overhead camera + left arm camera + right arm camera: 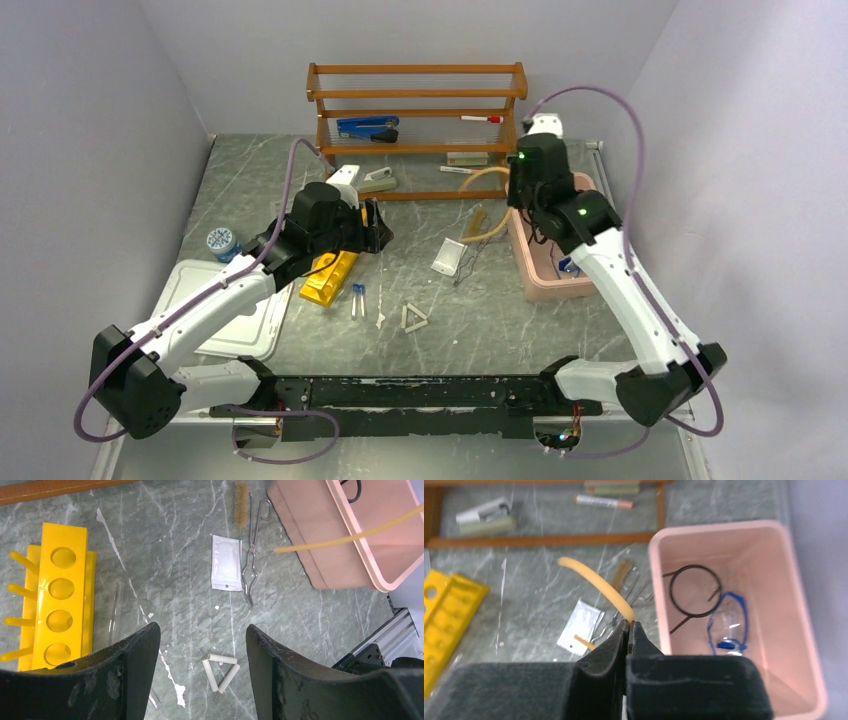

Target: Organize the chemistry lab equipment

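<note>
My right gripper is shut on the amber tubing, which arcs up and to the left above the table beside the pink bin. Inside the bin lie a black wire ring and blue goggles. My left gripper hangs open high over the table with nothing between its fingers, behind and to the left of the white triangle. The yellow holed rack lies to its left. The clear bag and wire tongs lie farther off. Two blue-capped tubes rest beside the rack.
A wooden shelf rack at the back holds a blue stapler and a marker. A white tray and a round tin sit at the left. A brush lies next to the tongs.
</note>
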Robot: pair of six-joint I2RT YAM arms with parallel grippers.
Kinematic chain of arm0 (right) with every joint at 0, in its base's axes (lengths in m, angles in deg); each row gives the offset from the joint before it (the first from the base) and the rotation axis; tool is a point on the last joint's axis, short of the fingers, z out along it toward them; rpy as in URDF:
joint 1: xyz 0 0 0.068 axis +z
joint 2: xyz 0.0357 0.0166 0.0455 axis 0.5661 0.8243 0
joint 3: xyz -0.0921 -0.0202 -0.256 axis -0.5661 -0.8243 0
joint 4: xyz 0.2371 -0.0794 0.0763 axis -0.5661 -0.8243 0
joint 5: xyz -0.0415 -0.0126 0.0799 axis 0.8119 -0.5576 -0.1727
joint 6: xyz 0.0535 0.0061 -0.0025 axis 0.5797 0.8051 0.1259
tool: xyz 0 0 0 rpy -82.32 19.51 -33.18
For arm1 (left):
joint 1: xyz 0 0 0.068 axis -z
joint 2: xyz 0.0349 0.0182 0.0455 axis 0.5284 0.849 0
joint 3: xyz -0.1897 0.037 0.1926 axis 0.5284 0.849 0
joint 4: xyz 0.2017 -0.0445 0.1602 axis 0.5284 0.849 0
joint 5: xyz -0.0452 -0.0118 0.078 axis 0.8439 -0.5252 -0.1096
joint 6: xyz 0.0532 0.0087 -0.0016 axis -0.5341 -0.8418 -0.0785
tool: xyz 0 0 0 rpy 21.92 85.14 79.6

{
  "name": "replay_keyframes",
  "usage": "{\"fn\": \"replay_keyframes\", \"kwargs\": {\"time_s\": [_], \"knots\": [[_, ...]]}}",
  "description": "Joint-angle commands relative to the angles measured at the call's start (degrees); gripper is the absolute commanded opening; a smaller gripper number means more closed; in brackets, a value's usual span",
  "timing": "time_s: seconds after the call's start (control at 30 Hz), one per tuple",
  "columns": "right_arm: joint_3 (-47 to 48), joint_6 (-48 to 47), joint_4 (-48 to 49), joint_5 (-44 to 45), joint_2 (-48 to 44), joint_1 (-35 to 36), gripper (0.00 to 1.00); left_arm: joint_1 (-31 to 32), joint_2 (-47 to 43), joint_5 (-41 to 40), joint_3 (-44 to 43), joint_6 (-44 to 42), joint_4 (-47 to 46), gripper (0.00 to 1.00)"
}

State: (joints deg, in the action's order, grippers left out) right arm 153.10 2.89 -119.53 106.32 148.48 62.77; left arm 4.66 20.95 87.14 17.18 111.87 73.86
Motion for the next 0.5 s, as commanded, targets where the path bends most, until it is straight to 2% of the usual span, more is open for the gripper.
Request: {"fn": "replay_keyframes", "kwargs": {"time_s": [0.0, 0.13, 0.23, 0.37, 0.47], "knots": [[5.56, -0.95, -4.48, 12.37, -2.23, 0.01, 0.00, -0.34, -1.00, 0.12, 0.00, -0.29, -1.81, 0.67], [8.97, -2.26, -5.77, 21.85, -3.28, -0.72, 0.00, -0.34, -1.21, 0.91, 0.12, 0.07, -2.03, 0.67], [9.84, -4.63, -6.33, 24.79, -4.59, -3.01, 0.00, -0.39, -1.68, 1.10, 0.20, 0.00, -1.71, 0.67], [6.14, -8.78, -6.15, 27.48, -7.07, -7.91, 0.00, -0.34, -2.34, 0.68, 0.47, -0.09, -1.51, 0.67], [-0.53, -11.93, -2.99, 30.50, -9.74, -11.27, 0.00, -0.32, -2.41, 1.10, 0.73, 0.19, -1.80, 0.67]]}}
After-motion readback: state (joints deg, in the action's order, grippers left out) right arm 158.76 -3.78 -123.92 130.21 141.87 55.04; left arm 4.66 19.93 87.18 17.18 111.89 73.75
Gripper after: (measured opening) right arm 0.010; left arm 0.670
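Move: The right hand already has the tan rubber tube pinched some 28 cm above the table. The pink bin's middle lies about 12 cm to its right, 3 cm ahead and 24 cm below. Inside the bin, the blue goggles are about 13 cm right and 1 cm back of the hand, the black ring 7 cm right and 7 cm ahead. The tongs lie level with the hand, 4 cm left. From the left hand, the bin is roughly 34 cm right and 8 cm ahead. Keeping the rubber tube pinched between its shut fingers, the right hand swings about 13 cm to the right and climbs some 8 cm, most of the rise coming first, so that it carries the hanging tube high across the bin's left rim to above the bin. The wrist turns clockwise by roughly 25 degrees and tips its fingers up a little on the way. ##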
